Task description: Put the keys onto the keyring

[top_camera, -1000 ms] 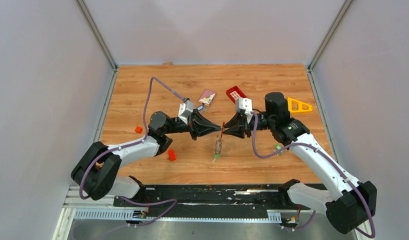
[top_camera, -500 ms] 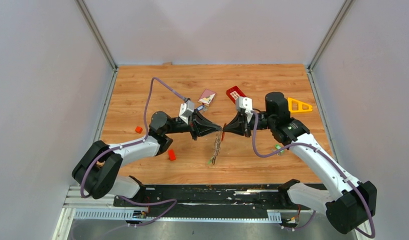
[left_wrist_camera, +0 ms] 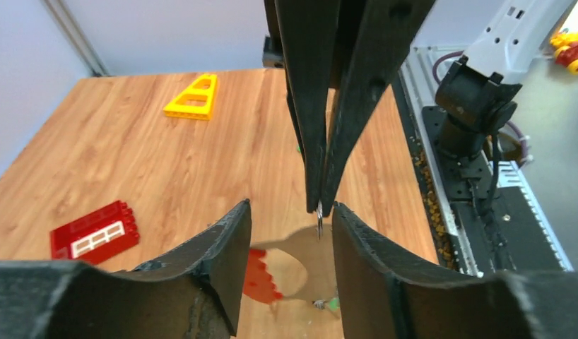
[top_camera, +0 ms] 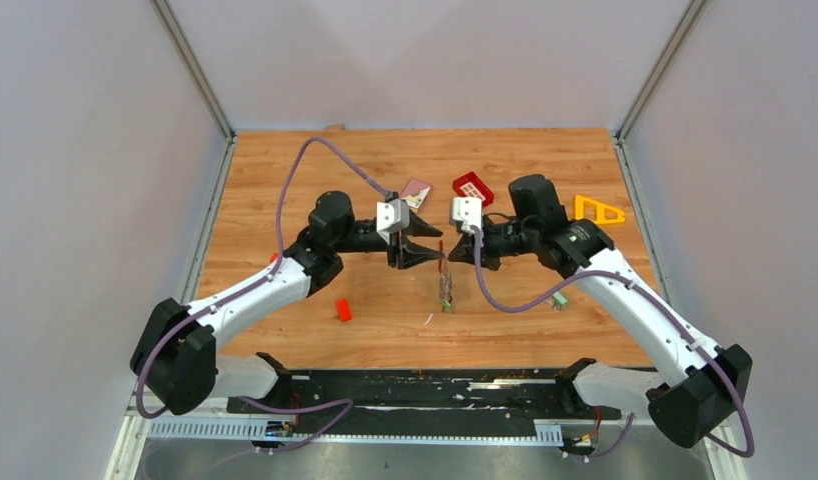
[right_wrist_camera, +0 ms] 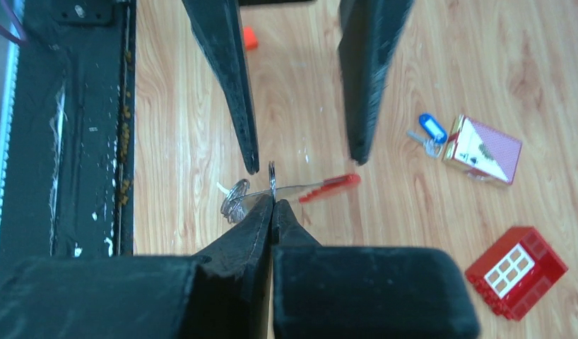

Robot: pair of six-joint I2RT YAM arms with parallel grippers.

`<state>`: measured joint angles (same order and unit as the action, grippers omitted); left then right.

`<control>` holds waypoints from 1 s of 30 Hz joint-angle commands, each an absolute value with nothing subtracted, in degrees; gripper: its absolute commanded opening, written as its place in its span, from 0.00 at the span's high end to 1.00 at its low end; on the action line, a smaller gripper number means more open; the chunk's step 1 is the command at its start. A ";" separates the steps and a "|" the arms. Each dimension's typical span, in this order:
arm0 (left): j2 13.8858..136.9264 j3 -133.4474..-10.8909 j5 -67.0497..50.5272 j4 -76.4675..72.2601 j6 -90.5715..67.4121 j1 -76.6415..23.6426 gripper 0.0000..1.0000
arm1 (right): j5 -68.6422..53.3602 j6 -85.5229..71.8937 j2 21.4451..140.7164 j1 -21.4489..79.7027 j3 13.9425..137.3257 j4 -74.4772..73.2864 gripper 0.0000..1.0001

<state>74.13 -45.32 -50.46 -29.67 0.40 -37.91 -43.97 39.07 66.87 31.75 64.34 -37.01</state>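
My right gripper [right_wrist_camera: 272, 203] is shut on the thin metal ring of the keyring [right_wrist_camera: 272, 171], held above the table. The keyring's strap, with its red piece [right_wrist_camera: 328, 186], hangs below the ring [top_camera: 445, 288], and a green-headed key [top_camera: 447, 307] dangles at the bottom. My left gripper [left_wrist_camera: 292, 208] is open, one finger on each side of the ring [left_wrist_camera: 319, 222], touching nothing. In the top view the two grippers [top_camera: 437, 246] meet tip to tip [top_camera: 448, 252]. A blue-headed key [right_wrist_camera: 431, 129] lies on the table beside a small card box [right_wrist_camera: 484, 148]. Another green key [top_camera: 558, 298] lies by the right arm.
A red gridded tray [top_camera: 472, 187] and a yellow triangle piece [top_camera: 597, 210] lie at the back right. Small red blocks [top_camera: 343, 310] sit near the left arm. The black rail [top_camera: 425, 385] runs along the near edge.
The left gripper has opened and let go of the ring, which the right gripper now holds alone. The left gripper moved slightly further from the near edge, and the hanging bunch swung right.
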 commanded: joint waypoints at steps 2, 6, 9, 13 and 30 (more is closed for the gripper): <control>73.93 -51.95 -50.03 -10.51 14.74 -38.23 0.46 | -35.64 44.03 69.19 34.16 68.13 -44.32 1.00; 75.77 -54.47 -50.62 -5.18 18.29 -38.81 0.54 | -34.59 43.88 69.69 34.78 68.55 -44.37 1.00; 76.86 -54.83 -51.57 -4.78 18.59 -39.43 0.55 | -34.45 43.60 69.88 34.87 68.65 -43.98 1.00; 78.31 -54.80 -52.37 -5.49 17.86 -40.35 0.53 | -34.30 43.21 70.19 34.89 68.49 -43.30 1.00; 81.29 -56.48 -52.84 -7.32 14.77 -41.84 0.77 | -34.36 42.96 70.84 35.08 67.62 -42.68 1.00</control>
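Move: My right hand holds the keyring by its top edge, right at the fingertips; the rest hangs below. From my open left hand that top edge lies about 2 cm to the right, 1 cm back and 3 cm lower. Of the hanging parts, the red part is some 3 cm ahead of my left hand, 1 cm right and 8 cm down. The bunch of keys with the green tag is roughly 6 cm back, 1 cm right and 12 cm down. I lower the keyring about 4 cm with my right hand, fingers tipping down some 10 degrees, then hold it there, still pinched. My left hand, after a brief nudge forward, follows down about 5 cm while easing back and slightly right. Its fingertips dip and draw in around the keyring's top from roughly half open to a quarter open, stopping short of shut. ##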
